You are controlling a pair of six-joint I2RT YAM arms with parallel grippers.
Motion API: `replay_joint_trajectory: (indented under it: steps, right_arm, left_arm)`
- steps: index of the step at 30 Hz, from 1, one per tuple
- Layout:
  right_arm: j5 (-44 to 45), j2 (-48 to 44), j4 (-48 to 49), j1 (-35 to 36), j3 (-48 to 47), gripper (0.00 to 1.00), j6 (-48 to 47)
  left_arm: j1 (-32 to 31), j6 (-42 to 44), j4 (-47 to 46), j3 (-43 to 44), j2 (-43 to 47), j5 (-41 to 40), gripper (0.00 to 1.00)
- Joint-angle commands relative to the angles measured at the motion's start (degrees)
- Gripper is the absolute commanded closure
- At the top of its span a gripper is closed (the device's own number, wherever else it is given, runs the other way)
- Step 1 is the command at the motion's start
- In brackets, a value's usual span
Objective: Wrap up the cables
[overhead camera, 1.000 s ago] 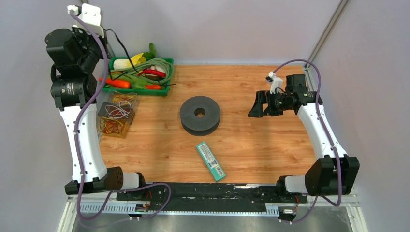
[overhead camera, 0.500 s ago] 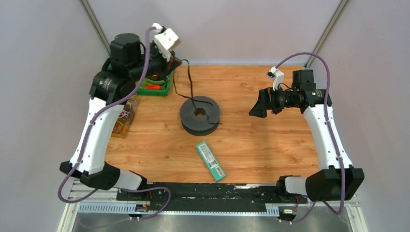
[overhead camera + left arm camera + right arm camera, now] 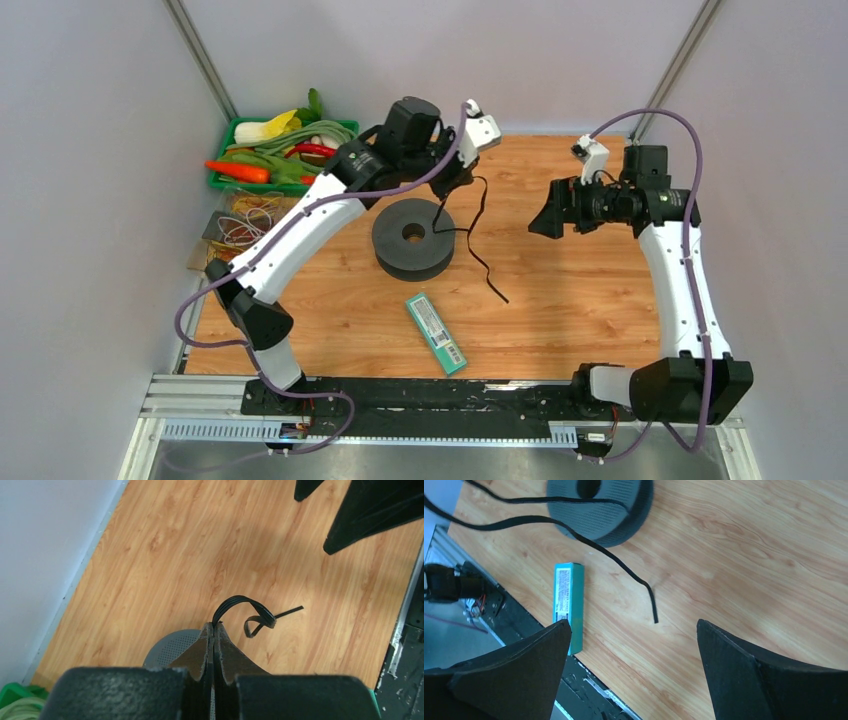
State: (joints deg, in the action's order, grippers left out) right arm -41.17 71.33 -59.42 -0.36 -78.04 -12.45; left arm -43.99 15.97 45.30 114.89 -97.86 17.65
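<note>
A thin black cable [image 3: 469,240] hangs from my left gripper [image 3: 462,182], which is shut on it just above the far right edge of the dark grey spool [image 3: 413,238]. The cable's free end trails onto the wood to the right of the spool. In the left wrist view the fingertips [image 3: 214,628] pinch the cable [image 3: 239,600], which arches up and curls down; the spool [image 3: 167,650] shows beneath. My right gripper [image 3: 546,214] stands open to the right of the spool, empty. Its wrist view shows the gripper [image 3: 633,625], the cable [image 3: 621,565] and the spool [image 3: 619,515].
A teal box [image 3: 437,333] lies in front of the spool, also in the right wrist view [image 3: 569,605]. A green basket [image 3: 226,183] of vegetables sits at the back left, with a clear box [image 3: 240,228] of yellowish wires beside it. The black rail [image 3: 420,395] runs along the near edge.
My left arm swung from the far left, over the basket, to above the spool, carrying the cable with it. The cable now trails right of the spool. My right gripper shifted slightly right.
</note>
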Motion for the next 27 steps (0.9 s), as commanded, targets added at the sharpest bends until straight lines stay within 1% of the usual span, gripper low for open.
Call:
replay_joint_trajectory:
  steps: [1,4,7,9,12,14,16,18,19,22,24,25,26,27]
  right_arm:
    - [1.4,3.1,-0.5,-7.1,-1.8,0.0,2.3]
    - [-0.6,6.9,-3.3,-13.3,-4.5,0.0,1.7]
    - [-0.8,10.7,-4.9,-16.9,-6.9,0.0,0.9]
    - [0.3,13.1,-5.5,-17.5,-7.9,0.0,0.3]
    - [-0.5,17.2,-5.7,-17.5,-8.0,0.0,-0.3]
    - [-0.8,19.9,-5.3,-17.4,-8.6,0.0,-0.1]
    - [-1.5,22.8,-6.4,-17.2,-10.4,0.0,-0.6]
    - [-1.1,25.3,-8.2,-16.9,-12.2,0.0,-2.0]
    - [-0.9,26.2,-8.7,-16.4,-12.4,0.0,-2.4]
    - [-0.1,27.8,-7.8,-14.9,-11.0,0.0,-2.6]
    - [0.3,28.8,-7.1,-13.4,-9.9,0.0,-2.4]
    - [1.0,29.0,-6.8,-12.6,-9.6,0.0,-2.4]
    - [1.5,29.6,-6.6,-11.5,-9.6,0.01,-2.3]
    - [2.1,30.0,-6.6,-10.5,-9.7,0.02,-2.4]
  left_arm:
    - [-3.0,1.4,-4.8,5.2,-3.5,-6.7,1.0]
    - [-5.4,3.1,-6.3,4.1,-4.9,-9.8,1.0]
    - [-7.8,2.5,-11.4,-2.5,-4.8,-9.2,1.0]
    - [-9.5,2.7,-14.9,-6.8,-5.8,-7.5,1.0]
    - [-12.3,3.9,-17.3,-9.1,-9.5,-4.8,1.0]
    - [-13.3,4.4,-16.5,-8.3,-12.7,-3.4,1.0]
    - [-13.7,5.7,-14.8,-7.4,-15.5,-0.3,1.0]
    - [-13.7,7.3,-13.5,-8.1,-16.0,2.9,1.0]
    - [-13.6,8.8,-12.4,-8.7,-15.7,5.8,0.98]
    - [-13.6,15.9,-8.6,-12.0,-12.6,13.5,0.8]
    - [-13.7,22.0,-6.0,-16.3,-9.6,16.5,0.64]
    - [-13.6,24.4,-5.1,-17.5,-8.1,16.8,0.59]
    - [-13.6,25.9,-4.4,-19.7,-6.2,16.3,0.5]
    - [-13.3,26.0,-4.3,-21.2,-4.4,14.8,0.49]
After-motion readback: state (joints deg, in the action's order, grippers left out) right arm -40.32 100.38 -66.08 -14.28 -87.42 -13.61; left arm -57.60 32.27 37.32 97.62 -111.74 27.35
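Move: My left hand holds the black cable pinched, with its length hanging. The open patch of table I take it to lies about 8 cm back, 14 cm to the right and 34 cm below. The reel sits some 9 cm ahead, 3 cm left and 31 cm down; the teal box is 16 cm back, level sideways, about 34 cm down. From my right hand that patch is roughly 4 cm back, 13 cm left and 25 cm below. I carry the cable right with my left hand, then mostly down and back, about 20 cm lower in all, towards the clear patch beside the reel and teal box, turning clockwise and tipping the fingers down. Near the end I open them and let the cable go, easing back left. Meanwhile my open right hand swings aside to the right, forward and down, tilting steeper. ##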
